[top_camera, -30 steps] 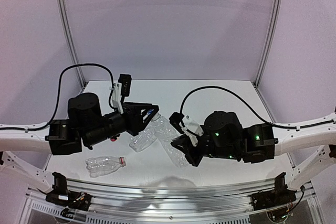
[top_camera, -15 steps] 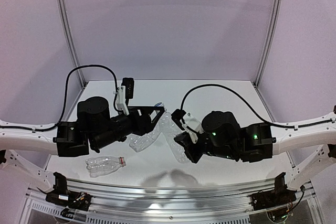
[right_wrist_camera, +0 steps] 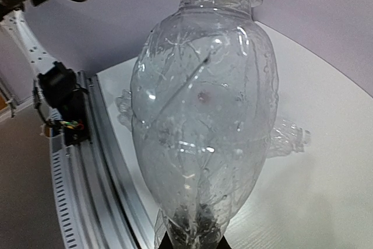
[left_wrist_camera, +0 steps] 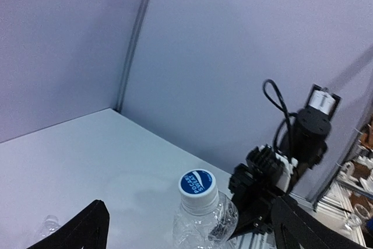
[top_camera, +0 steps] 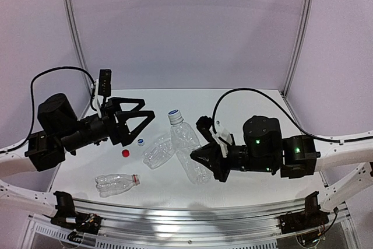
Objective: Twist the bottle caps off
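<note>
My right gripper (top_camera: 205,165) is shut on the middle of a clear plastic bottle (top_camera: 189,147) and holds it tilted up toward the left arm. A white cap with a blue top (top_camera: 173,115) sits on that bottle's neck. In the left wrist view the same cap (left_wrist_camera: 198,185) lies straight ahead, apart from my open left gripper (left_wrist_camera: 192,217). From above, the left gripper (top_camera: 143,118) stands wide open to the left of the cap, touching nothing. A loose red cap (top_camera: 125,153) and a small blue-and-white cap (top_camera: 140,141) lie on the table. The right wrist view is filled by the held bottle (right_wrist_camera: 204,115).
A crushed clear bottle (top_camera: 158,151) lies on the white table (top_camera: 245,106) beside the held one. Another clear bottle (top_camera: 116,183) with a red neck ring lies near the front rail. Grey walls and metal posts enclose the back and sides.
My left gripper let go of the blue-topped cap, opened wide and drew back to the left. The right gripper kept the bottle and shifted slightly right.
</note>
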Tool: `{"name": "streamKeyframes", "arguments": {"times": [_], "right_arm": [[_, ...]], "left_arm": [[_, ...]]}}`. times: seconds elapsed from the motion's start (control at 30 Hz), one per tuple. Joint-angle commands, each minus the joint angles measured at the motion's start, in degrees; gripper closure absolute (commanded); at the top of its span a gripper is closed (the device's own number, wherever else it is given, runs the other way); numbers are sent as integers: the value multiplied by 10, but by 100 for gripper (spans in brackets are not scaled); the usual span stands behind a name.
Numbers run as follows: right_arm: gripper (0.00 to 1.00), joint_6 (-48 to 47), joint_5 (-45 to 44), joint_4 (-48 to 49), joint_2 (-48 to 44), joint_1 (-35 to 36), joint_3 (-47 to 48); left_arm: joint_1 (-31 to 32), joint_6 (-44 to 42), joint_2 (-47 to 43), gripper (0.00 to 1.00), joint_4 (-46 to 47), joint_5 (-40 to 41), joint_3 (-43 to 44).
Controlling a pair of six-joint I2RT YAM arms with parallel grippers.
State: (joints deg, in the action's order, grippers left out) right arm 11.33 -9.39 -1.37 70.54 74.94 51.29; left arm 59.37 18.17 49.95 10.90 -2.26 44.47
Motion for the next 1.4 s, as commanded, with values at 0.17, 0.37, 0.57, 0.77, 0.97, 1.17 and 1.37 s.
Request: {"name": "streamKeyframes", "arguments": {"times": [0.17,0.37,0.57,0.77,0.97,1.17,1.37], "right_arm": [[100,-20,214,45,-10,-1,-10],[100,-24,243,44,-1,-1,-4],[100,-25,251,38,10,0,4],[100,-25,255,35,14,-1,5],[100,-25,256,35,13,-1,6],[100,-23,239,34,6,-1,3],[100,-8,111,18,2,-1,5]], "left_arm": [[-10,-29,-2,11,22,-259,-12],[-9,-22,33,21,38,-284,-2],[-4,-23,50,29,58,-289,-3],[2,-28,53,41,61,-281,-3],[3,-33,63,66,53,-281,4],[10,-36,79,86,37,-262,18],[48,-1,80,86,-31,-37,46]]}}
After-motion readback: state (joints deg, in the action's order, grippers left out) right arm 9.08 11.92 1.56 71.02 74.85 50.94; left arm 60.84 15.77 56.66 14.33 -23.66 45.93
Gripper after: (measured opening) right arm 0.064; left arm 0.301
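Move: The white, blue-topped cap on the bottle held in the right hand sits about 7 cm to the right of the open left fingers, roughly 1 cm ahead and 2 cm lower. From the right hand it is some 5 cm ahead, 5 cm left and 12 cm up. On the table, some 37 cm below the left hand, an empty bottle lies 17 cm ahead and 2 cm left, and a loose blue cap 22 cm ahead and 10 cm left. The bottle, still gripped by the right hand, is drawn back some 7 cm and swung about 20 degrees counter-clockwise, bringing its neck towards the left hand. The left hand draws back about 6 cm and works 4 to 5 cm to the right, turning some 25 degrees clockwise, then shuts its wide-open fingers on the cap's sides. Both ease forward about a centimetre at the end. ##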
